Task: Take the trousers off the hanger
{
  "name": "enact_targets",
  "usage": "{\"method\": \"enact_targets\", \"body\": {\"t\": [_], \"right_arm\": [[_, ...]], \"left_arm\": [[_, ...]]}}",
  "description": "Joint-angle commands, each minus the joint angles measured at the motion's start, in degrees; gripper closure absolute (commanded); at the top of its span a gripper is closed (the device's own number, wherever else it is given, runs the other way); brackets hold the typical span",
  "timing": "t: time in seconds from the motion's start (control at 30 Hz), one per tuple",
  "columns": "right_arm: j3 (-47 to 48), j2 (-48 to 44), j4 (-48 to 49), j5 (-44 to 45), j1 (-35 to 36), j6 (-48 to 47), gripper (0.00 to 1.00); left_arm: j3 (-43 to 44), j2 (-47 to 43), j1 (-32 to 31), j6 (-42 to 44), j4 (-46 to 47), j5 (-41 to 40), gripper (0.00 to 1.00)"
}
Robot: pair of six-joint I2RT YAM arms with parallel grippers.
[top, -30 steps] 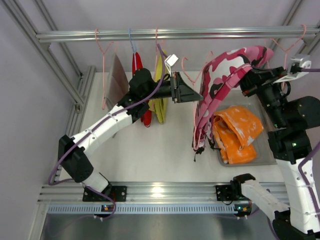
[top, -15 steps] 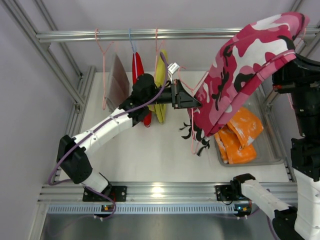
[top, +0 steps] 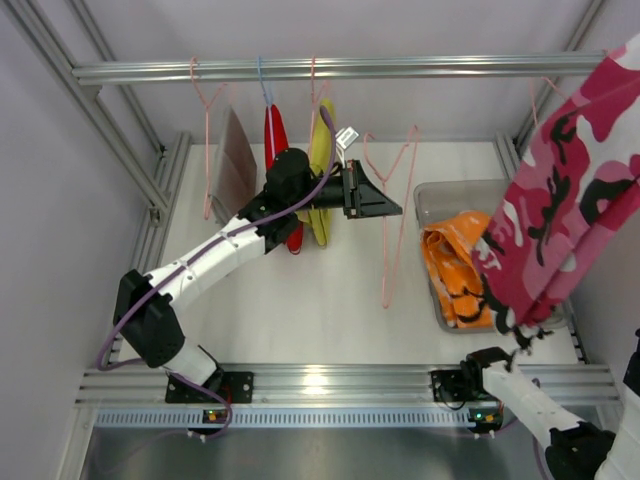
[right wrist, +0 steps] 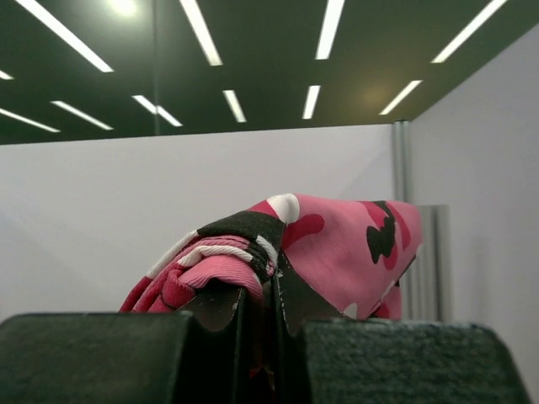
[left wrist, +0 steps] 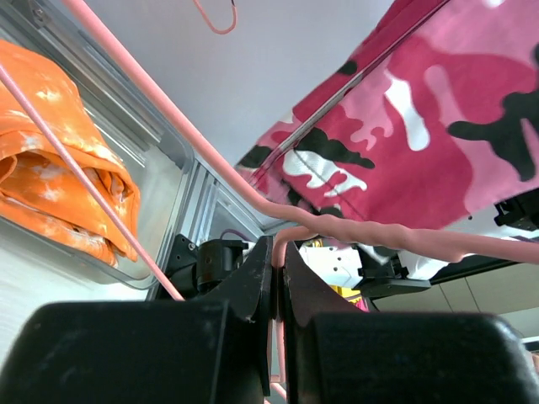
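The pink camouflage trousers [top: 570, 200] hang high at the right of the top view, free of the hanger and over the tray. My right gripper [right wrist: 274, 282] is shut on their waistband [right wrist: 244, 244]; the gripper itself is out of the top view. The pink wire hanger [top: 402, 190] is bare. My left gripper [top: 396, 209] is shut on it, and the left wrist view shows the wire [left wrist: 362, 229] pinched between the fingertips of that gripper [left wrist: 278, 252]. The orange trousers [top: 458, 272] lie crumpled in the grey tray [top: 440, 194].
A metal rail [top: 340, 68] crosses the back with several hangers carrying a brownish cloth [top: 238, 155], a red garment [top: 275, 135] and a yellow one [top: 322, 150]. Another pink hanger [top: 545, 92] hangs at the far right. Frame posts stand at both sides.
The right gripper has pulled the pink camouflage trousers up and to the right, off the hanger, which now hangs bare. The left arm has kept hold of the hanger, hardly moving.
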Motion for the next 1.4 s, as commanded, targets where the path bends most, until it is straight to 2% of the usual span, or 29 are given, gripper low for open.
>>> {"method": "enact_targets", "body": {"t": [0.0, 0.27, 0.4, 0.6, 0.87, 1.13, 1.23, 1.33, 1.37], "right_arm": [[3.4, -1.7, 1.8, 9.2, -0.4, -11.0, 1.0], [-3.8, -7.7, 0.7, 21.4, -0.4, -29.7, 1.0], [-16.1, -13.9, 2.4, 24.8, -0.3, -39.4, 1.0], [-27.1, -16.1, 4.9, 31.2, -0.2, -48.7, 1.0], [-33.5, -13.8, 10.4, 33.5, -0.2, -56.0, 1.0], [-46.8, -12.9, 19.9, 31.8, -0.2, -65.5, 1.0], [-50.4, -12.9, 17.8, 31.8, -0.2, -65.5, 1.0], [-51.7, -13.6, 12.8, 32.8, -0.1, -61.7, 1.0], [-51.6, -13.7, 8.3, 33.0, -0.2, -58.6, 1.0]], "left_arm": [[0.9, -0.4, 0.0, 1.3, 1.4, -0.2, 1.0], [2.2, -0.3, 0.1, 2.9, -0.1, -0.2, 1.0], [2.5, -0.1, 0.1, 2.5, 0.1, -0.2, 1.0], [3.1, 0.0, 0.1, 1.8, 0.3, -0.2, 1.0], [3.9, 0.3, 0.3, 0.2, 1.1, -0.1, 1.0], [4.3, 1.3, 0.7, -0.7, 1.8, 0.1, 1.0], [4.6, 1.9, 0.9, -1.4, 2.0, 0.1, 1.0], [4.7, 2.0, 1.0, -1.4, 2.2, 0.1, 1.0], [4.7, 2.1, 1.0, -1.5, 2.2, 0.2, 1.0]]}}
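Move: The pink camouflage trousers are already clear of their hanger and dangle from the right hand. The grey tray they are taken to is centred about 30 cm ahead of that hand, 13 cm to its right and 70 cm below. The orange trousers in it lie some 26 cm ahead, 4 cm right and 68 cm down; the empty pink hanger in the left fingers is roughly 13 cm ahead, 20 cm left and 40 cm lower. From the left hand the tray is about 16 cm ahead, 34 cm right and 37 cm below. The pink trousers, still pinched at one end, are lowered towards the tray. The right hand first swings about 10 cm right and slightly back, then sinks some 27 cm while sweeping forward about 16 cm, slowing little before the end. The wrist turns clockwise roughly 60 degrees and tips over, from pointing steeply up to forward-right; the fingers stay shut. ##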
